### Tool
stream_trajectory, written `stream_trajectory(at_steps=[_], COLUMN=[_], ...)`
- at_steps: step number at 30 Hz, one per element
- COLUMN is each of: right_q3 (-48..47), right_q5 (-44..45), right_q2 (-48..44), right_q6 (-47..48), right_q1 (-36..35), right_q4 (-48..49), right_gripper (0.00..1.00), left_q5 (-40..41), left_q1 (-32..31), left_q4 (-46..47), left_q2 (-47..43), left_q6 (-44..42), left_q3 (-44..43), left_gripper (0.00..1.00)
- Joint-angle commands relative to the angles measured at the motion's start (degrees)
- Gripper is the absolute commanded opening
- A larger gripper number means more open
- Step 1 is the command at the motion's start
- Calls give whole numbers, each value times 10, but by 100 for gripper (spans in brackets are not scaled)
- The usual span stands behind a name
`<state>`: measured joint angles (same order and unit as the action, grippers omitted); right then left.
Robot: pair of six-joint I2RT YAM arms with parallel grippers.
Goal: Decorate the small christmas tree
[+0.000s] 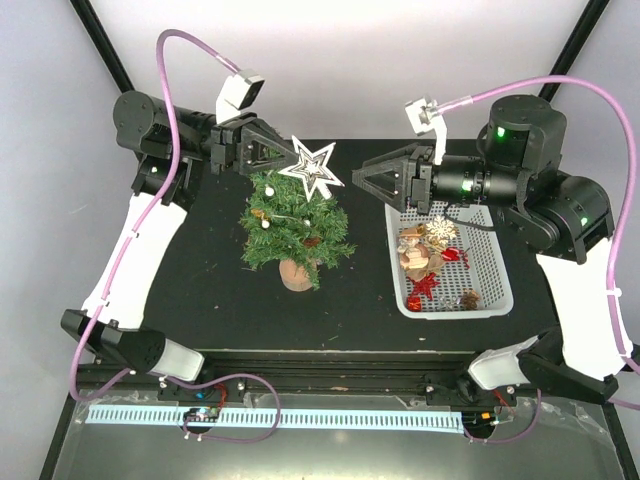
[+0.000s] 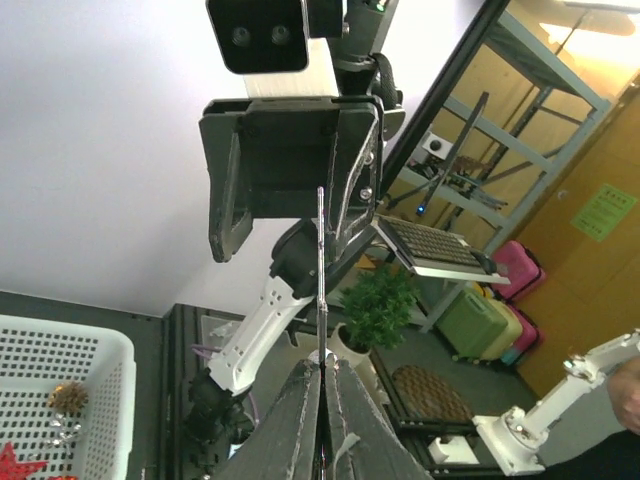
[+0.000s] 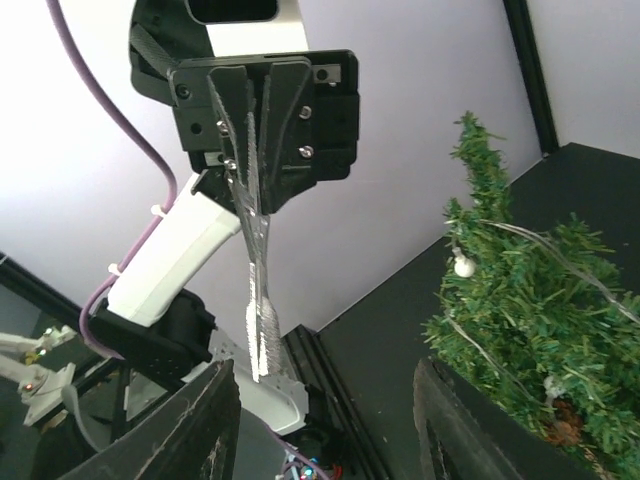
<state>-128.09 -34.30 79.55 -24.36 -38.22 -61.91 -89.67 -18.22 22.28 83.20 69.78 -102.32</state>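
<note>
The small christmas tree [image 1: 292, 228] stands on its wood stump on the black table, with white beads and small ornaments on its branches; it also shows at the right of the right wrist view [image 3: 535, 320]. My left gripper [image 1: 290, 158] is shut on a white glittery star [image 1: 313, 167] and holds it just above the tree's top. In the left wrist view the star shows edge-on as a thin strip [image 2: 320, 250] between the closed fingers. My right gripper [image 1: 358, 177] is open and empty, facing the star from the right; the star hangs edge-on ahead of it [image 3: 258, 300].
A white mesh basket [image 1: 492, 270] with red, gold and wooden ornaments sits right of the tree, under the right arm. The table's near edge has an aluminium rail with cables.
</note>
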Motion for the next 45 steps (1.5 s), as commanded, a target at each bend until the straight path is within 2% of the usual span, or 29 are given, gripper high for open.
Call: stream_trajectory(at_steps=[1,7,12,21,33,38,44,45], right_q3=[-12,-2,19,53,44,46,49,50], right_q5=[-74,-146,-157,-127,-122,-119,-113,-112], right_q2=[15,13,-4,-23,-5,-3,-2,-1], right_q6=[-11,-9,-16,-7,-10,-9,-9,-9], right_q1=[-4,-4,-4,-3,-3,-3,-3,-3], right_q4=[17,0,0,-38,-48,-51,-54,-55], right_gripper=[49,49,48,42,34,26,2,1], left_q5=[-114,-114,-114,-113,-114,-114,-114,-114], left_q1=[-20,-56,-70,-84,-110,-114,-114,-114], left_q4=[-23,-6,12,19,31,36,43,44], left_q2=[-18,-29,-32,-28,-36,-38,-36,-35], left_q6=[-16,-8,2,5,12,14,17,18], left_q3=[21,67,92,106,137,145,146,147], left_gripper=[5,4,3,3,3,3,4,3])
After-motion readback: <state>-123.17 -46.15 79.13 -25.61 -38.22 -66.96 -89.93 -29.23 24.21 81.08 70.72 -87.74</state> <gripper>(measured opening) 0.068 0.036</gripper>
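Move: The left fingers already hold the silver star flat, its middle about 3 cm to their right and 1 cm back; the open right fingertips they carry it to are some 9 cm to the left hand's right and 2 cm back, at nearly the same height. From the right hand the star is about 7 cm to the left, level with it. The tree's middle is some 9 cm ahead, 10 cm left and 33 cm below the right hand; the basket is 13 cm ahead, 21 cm right and 50 cm down. Down, to the right and a little back goes the left hand, about 8 cm in all, keeping its pinch on the star and bringing it to the right gripper. The right hand draws back about 4 cm while turning some 10 degrees counter-clockwise, then sinks with its fingers tipping down; its half-open fingers close, quickly at the end, and pinch the star's near-side edge. ##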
